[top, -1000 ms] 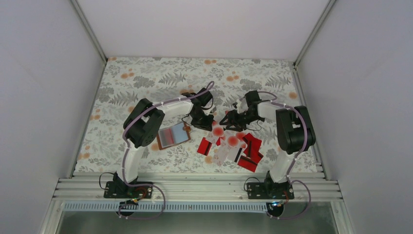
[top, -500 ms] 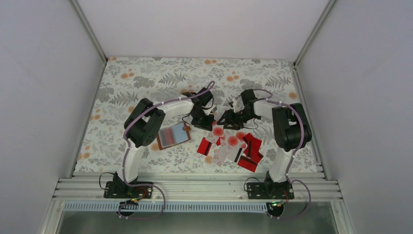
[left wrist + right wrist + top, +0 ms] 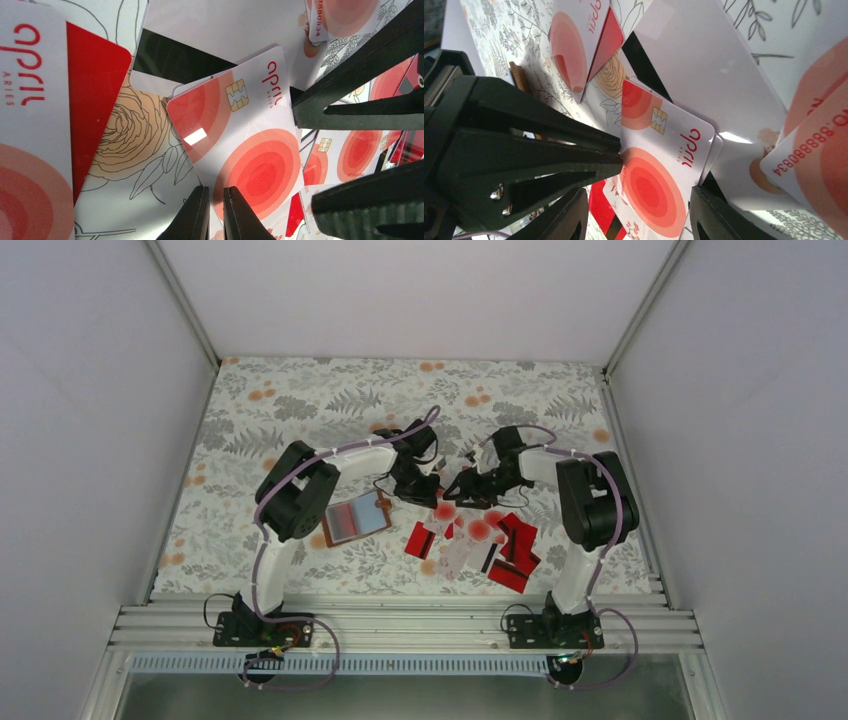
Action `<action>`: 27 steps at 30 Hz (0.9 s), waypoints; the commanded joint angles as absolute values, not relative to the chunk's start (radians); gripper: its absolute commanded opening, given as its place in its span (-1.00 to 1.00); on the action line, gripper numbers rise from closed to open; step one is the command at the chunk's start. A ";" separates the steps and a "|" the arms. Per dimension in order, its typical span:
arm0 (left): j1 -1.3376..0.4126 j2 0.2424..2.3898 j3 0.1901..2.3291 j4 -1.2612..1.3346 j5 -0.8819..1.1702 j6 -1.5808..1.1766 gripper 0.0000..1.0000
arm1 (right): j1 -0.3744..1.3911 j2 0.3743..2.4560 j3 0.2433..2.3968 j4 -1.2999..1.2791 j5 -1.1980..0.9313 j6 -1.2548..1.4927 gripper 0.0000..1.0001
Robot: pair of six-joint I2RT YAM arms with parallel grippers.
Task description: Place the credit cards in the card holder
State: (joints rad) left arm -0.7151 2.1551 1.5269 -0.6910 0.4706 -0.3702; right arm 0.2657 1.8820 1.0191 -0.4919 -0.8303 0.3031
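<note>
A brown card holder (image 3: 357, 519) lies open on the floral table, left of the pile of credit cards (image 3: 480, 535). My left gripper (image 3: 431, 496) (image 3: 215, 200) is nearly shut around the edge of one white credit card with red circles (image 3: 250, 150) (image 3: 649, 165), which sits tilted above the other cards. My right gripper (image 3: 453, 490) (image 3: 639, 192) faces it tip to tip and stands open. Its fingers (image 3: 706, 212) straddle that same card, one on each side. A small gap shows at the left finger.
Red cards with dark stripes (image 3: 515, 545) and white blotched cards (image 3: 30, 125) lie scattered in front of and under both grippers. An aluminium rail (image 3: 400, 625) runs along the near edge. Grey walls close in both sides and the back.
My right gripper has moved left towards the left gripper and now straddles the tilted card, its jaws slightly narrower. The left arm and the card holder have stayed put.
</note>
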 commanded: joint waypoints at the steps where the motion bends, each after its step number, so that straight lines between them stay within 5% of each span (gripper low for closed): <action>1: -0.725 2.203 1.489 -0.668 0.484 -0.369 -0.81 | 0.283 1.861 0.993 -0.464 -0.960 0.278 0.03; 27: -0.718 2.128 1.409 -0.604 0.550 -0.416 -0.85 | 0.283 1.812 0.937 -0.355 -1.098 0.356 -0.01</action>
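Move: The top april card lies almost under both grippers: its middle is about 2 cm ahead and 2 cm right of the left hand, and about 1 cm ahead and 2 cm left of the right hand, 1 to 2 cm below each. From the left hand, the april card on a red card sits some 5 cm left and 4 cm ahead, and the white striped card 5 cm ahead and 2 cm right. A numbered april card lies about 5 cm right and 3 cm ahead of the right hand. Keep the left gripper's nearly shut tips low at the top april card's left edge as a stop, easing them back only about 1 cm. With the right gripper still half open at the right edge, draw back 1 cm, then lever that edge up and over towards the left gripper: some 5 cm up, 2.5 cm left, fingers tipping upward about 15 degrees. ##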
